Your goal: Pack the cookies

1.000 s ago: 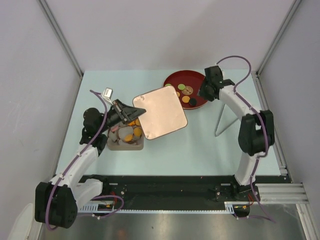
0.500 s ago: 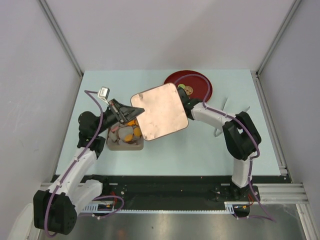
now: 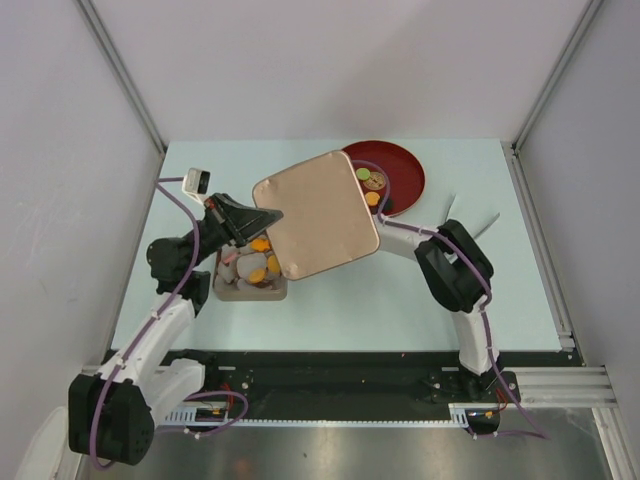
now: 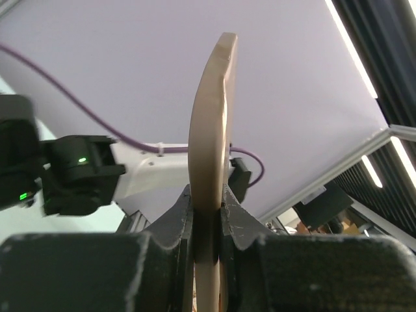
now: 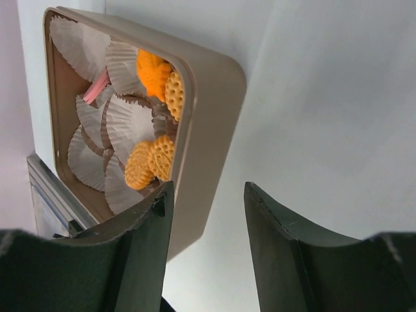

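Observation:
Several orange cookies [image 5: 138, 172] lie among pale paper cups in the tan box [image 5: 211, 97], along with a pink piece [image 5: 97, 88]. In the top view only the box's upper right corner is covered by its copper lid [image 3: 315, 215]. My left gripper [image 4: 208, 201] is shut on the lid's edge and holds it tilted above the box. Green, brown and orange cookies [image 3: 372, 198] sit on the dark-red plate [image 3: 405, 170]. My right gripper [image 5: 208, 195] is open and empty, just beside the box's near wall. In the top view it is hidden under the lid.
The right arm [image 3: 455, 265] stretches leftward across the table's middle from its base. Grey walls enclose the pale green table [image 3: 380, 310] on three sides. A black rail runs along the near edge.
The right arm swung left from the red plate and went under the lid toward the box. The left gripper lifted the lid slightly up and to the left.

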You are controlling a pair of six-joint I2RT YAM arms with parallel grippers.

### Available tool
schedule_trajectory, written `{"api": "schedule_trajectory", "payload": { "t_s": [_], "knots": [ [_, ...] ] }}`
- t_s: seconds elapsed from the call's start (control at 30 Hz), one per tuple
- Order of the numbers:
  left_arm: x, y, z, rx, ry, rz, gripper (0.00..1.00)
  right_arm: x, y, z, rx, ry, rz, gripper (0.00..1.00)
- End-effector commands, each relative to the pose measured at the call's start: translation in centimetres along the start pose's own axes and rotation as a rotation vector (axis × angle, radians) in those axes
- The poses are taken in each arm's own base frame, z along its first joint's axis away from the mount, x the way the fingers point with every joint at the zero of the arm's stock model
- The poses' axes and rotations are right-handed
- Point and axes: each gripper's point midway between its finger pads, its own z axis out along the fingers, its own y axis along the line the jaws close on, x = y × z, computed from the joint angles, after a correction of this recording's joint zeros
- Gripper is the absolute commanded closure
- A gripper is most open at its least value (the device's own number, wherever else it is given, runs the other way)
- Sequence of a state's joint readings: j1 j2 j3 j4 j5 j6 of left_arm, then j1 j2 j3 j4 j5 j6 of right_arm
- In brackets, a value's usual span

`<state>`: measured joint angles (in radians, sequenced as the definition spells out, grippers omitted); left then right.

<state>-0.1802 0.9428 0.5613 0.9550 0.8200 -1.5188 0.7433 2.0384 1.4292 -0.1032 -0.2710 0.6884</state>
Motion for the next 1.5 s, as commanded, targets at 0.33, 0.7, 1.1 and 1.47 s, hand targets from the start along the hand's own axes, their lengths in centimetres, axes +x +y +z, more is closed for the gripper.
{"api": "schedule_trajectory", "payload": {
  "t_s": [0.33,0.7,1.1,1.47],
  "knots": [
    [0.9,-4.2,-0.6,0.157,0.020,0.068,1.00,-1.5,2.2,3.1,0.117,-0.035,-0.144,0.50],
    [0.9,-3.5,-0.5,0.137,0.020,0.068,1.00,-0.3,-3.6,3.7,0.364,0.017,-0.186,0.69],
    [0.7,-3.4,-0.3,0.136,0.021,0.071,1.00,-2.8,-7.0,-0.2,0.476,-0.043,-0.134,1.00],
    [0.6,-3.0,-0.3,0.125,0.015,0.074,1.00,-3.0,-8.7,-2.4,0.566,-0.049,-0.164,1.00]
  ]
}}
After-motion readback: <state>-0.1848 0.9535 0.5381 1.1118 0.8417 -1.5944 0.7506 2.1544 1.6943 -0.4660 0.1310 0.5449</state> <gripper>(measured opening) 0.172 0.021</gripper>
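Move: The right hand, open, hangs beside the cookie box: the box's middle lies about 10 cm to its left, 3 cm back and 5 cm below. The plate is some 20 cm to the right and 17 cm ahead. The left hand still holds the lid by its edge, the lid's middle about 8 cm to its right at its own height; from that hand the box lies about 10 cm ahead, 9 cm to the left and 35 cm below. The right hand eases about 4 cm left to the box, then comes slightly back right, forward and down while its fingers tip some 20 degrees more steeply downward and close on the rim of the right wall, near the far corner. Keeping that pinch, it drags the box about 7 cm to the right and a couple of centimetres forward, under the lid, while the left hand keeps its grip on the lid high above and eases back about 2 cm with a slight rise. ##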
